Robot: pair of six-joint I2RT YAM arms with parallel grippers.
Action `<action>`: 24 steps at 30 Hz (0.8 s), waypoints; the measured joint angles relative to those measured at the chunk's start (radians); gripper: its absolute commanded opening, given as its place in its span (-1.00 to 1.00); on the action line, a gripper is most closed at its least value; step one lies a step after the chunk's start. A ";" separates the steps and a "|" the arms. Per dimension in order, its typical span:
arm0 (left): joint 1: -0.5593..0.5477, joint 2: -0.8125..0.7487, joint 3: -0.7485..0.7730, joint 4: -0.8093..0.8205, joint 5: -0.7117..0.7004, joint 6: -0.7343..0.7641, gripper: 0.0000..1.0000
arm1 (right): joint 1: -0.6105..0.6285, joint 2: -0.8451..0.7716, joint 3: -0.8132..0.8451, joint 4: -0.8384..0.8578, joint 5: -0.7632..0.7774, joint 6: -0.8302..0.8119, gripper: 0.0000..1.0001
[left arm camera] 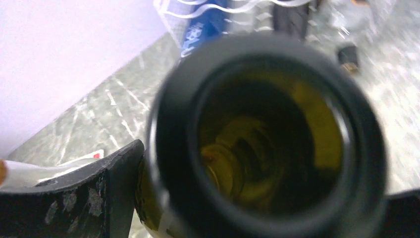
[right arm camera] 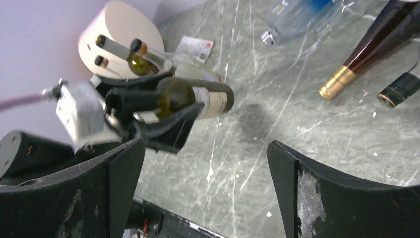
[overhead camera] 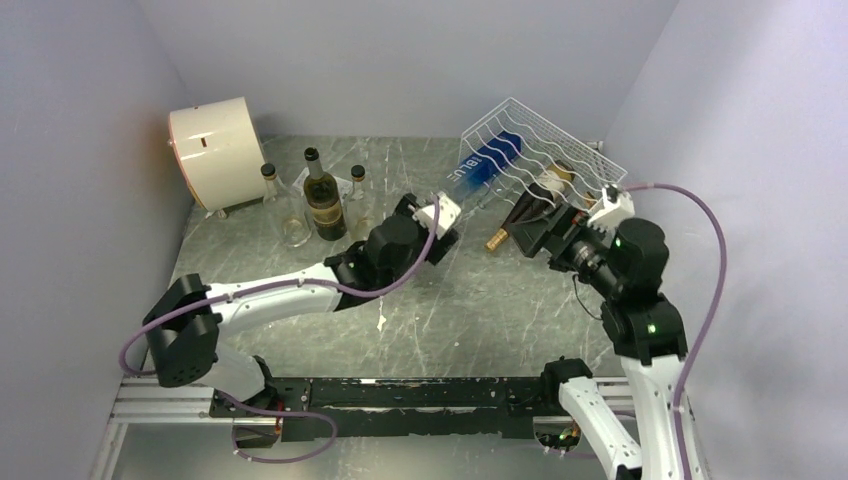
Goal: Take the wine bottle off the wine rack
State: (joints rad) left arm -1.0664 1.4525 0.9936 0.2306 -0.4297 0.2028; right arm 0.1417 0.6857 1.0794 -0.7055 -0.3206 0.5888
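Note:
My left gripper [overhead camera: 446, 231] is shut on a green wine bottle [right arm camera: 208, 99] with a cream label. It holds the bottle upright above the table, clear of the wine rack. In the left wrist view the bottle's open mouth [left arm camera: 267, 144] fills the frame between the dark fingers [left arm camera: 99, 193]. The white wire wine rack [overhead camera: 545, 140] stands tilted at the back right. It cradles a blue-labelled bottle [overhead camera: 482, 172] and a dark bottle with a gold neck [overhead camera: 505, 232]. My right gripper [overhead camera: 540, 238] hangs open in front of the rack with nothing between its fingers [right arm camera: 124, 178].
A cream drum [overhead camera: 215, 150] lies at the back left. Beside it stand a dark green bottle [overhead camera: 322, 195] and two small clear bottles [overhead camera: 275, 195]. A third, dark-capped neck [right arm camera: 398, 89] points out of the rack. Walls close in on both sides.

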 measured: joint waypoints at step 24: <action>0.209 0.252 0.156 0.119 -0.151 -0.275 -0.61 | 0.016 -0.093 -0.060 0.003 0.062 0.031 0.99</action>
State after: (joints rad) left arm -0.8577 1.7042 1.1492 0.3496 -0.5804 -0.0719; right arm 0.1577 0.5926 1.0191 -0.7021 -0.2584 0.6197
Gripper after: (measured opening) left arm 0.787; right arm 0.997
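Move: The left gripper already holds the wine bottle by its neck. The free spot on the table it is taken to lies about 12 cm ahead, 4 cm to the left and 23 cm below. The nearer clear bottle stands 9 cm ahead and 14 cm left, with the brown wine bottle 8 cm beyond it to the left. The blue bottle lies 23 cm ahead and 12 cm right. From the right gripper the spot is roughly 18 cm ahead and 26 cm left. Keep the left fingers shut on the neck and bring the bottle forward about 11 cm and a little left, towards the free spot just right of the nearer clear bottle. Rise slightly at first, then sink some 4 cm and ease to a stop, turning the hand about 25 degrees counter-clockwise and rolling its left side down to bring the bottle upright. ##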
